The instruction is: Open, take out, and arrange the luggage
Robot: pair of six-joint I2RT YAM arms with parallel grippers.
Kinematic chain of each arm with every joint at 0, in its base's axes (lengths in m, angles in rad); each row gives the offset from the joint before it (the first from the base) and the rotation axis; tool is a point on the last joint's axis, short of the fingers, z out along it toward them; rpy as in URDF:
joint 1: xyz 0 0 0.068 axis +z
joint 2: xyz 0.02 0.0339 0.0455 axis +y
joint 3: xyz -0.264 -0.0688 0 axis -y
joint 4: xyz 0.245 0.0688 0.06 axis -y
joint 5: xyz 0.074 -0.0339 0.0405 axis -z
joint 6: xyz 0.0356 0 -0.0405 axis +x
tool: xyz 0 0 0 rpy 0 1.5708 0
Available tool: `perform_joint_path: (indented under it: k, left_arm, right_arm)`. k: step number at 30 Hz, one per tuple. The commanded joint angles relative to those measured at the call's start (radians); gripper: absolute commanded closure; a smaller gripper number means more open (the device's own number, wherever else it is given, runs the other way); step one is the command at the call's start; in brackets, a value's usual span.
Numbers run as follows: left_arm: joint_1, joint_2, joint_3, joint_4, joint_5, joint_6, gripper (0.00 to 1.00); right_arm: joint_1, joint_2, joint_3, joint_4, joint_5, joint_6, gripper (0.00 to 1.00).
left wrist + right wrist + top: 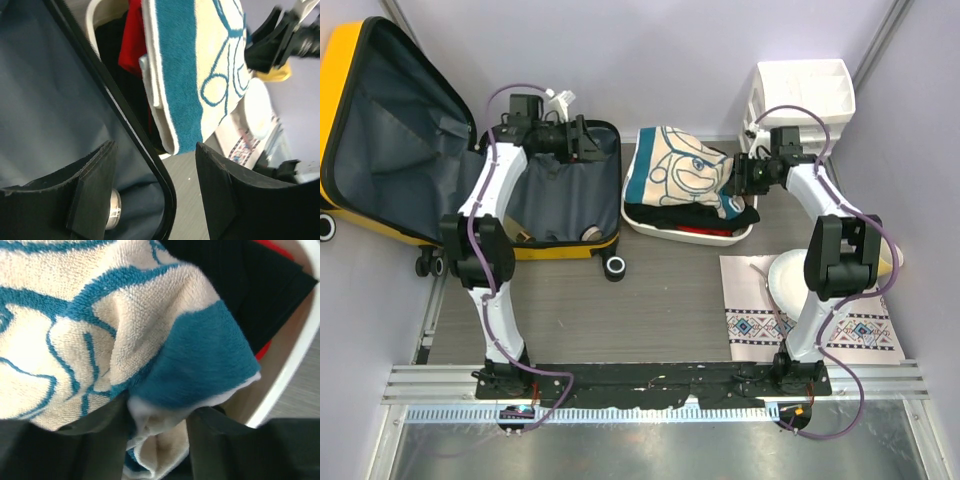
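Observation:
The yellow luggage lies open at the left, its lid leaning up and its dark grey lining showing. My left gripper hovers over the right rim of the lower half, open. In the left wrist view that gripper straddles the black zipper band with nothing clamped. A cream and teal cartoon towel lies over black and red clothes in the white basin. My right gripper is at the towel's right corner. In the right wrist view the right gripper stands open, with the towel lying loose between its fingers.
A white drawer organizer stands at the back right. A patterned mat with a white bowl lies by the right arm. A small round metal thing rests inside the luggage. Walls close in on three sides.

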Motion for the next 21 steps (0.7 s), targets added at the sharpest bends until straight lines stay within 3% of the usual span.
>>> perform_joint_path:
  k: [1, 3, 6, 11, 16, 21]
  left_arm:
    - [-0.099, -0.012, 0.11, -0.238, -0.102, 0.316, 0.33]
    - [-0.107, -0.025, 0.075, -0.214, -0.117, 0.327, 0.34]
    - [-0.095, -0.029, 0.064, -0.218, -0.131, 0.326, 0.34]
    - [-0.052, -0.014, 0.085, -0.195, -0.11, 0.259, 0.33]
    - [0.002, 0.037, 0.14, -0.146, 0.004, 0.093, 0.32]
    - [0.014, 0.035, 0.154, -0.161, -0.019, 0.13, 0.32]
  right_arm:
    - [0.001, -0.047, 0.138, -0.087, 0.03, -0.061, 0.39]
    - [0.002, -0.062, 0.228, -0.148, 0.003, -0.075, 0.3]
    - [0.016, -0.086, 0.313, -0.193, -0.042, -0.105, 0.28]
    - [0.161, -0.1, 0.341, -0.124, -0.034, -0.17, 0.25]
    - [0.303, 0.07, 0.451, -0.078, 0.009, -0.182, 0.22]
    - [0.401, 0.231, 0.53, -0.137, 0.11, -0.236, 0.21]
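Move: The towel's left end, beside the suitcase, lies about 21 cm to the left of the right hand and 3 cm farther out, roughly level with it. The white box under the towel is centred some 11 cm left, 1 cm nearer the base and 5 cm lower, and the black clothes show about 12 cm left and 7 cm back. From the left hand, the towel's left end is about 12 cm right, 2 cm back and 13 cm down. The right fingers, already partly parted at the towel's right corner, open wide and let the corner go, and the hand lifts about 13 cm before swinging some 18 cm left over the towel towards its left end, sinking a little at the last, while the wrist turns nearly 30 degrees counter-clockwise and the fingers tip up some 20 degrees. The empty left hand, kept open above the suitcase, edges about 5 cm right and back towards the towel, then returns to finish about 2 cm left of where it began. ##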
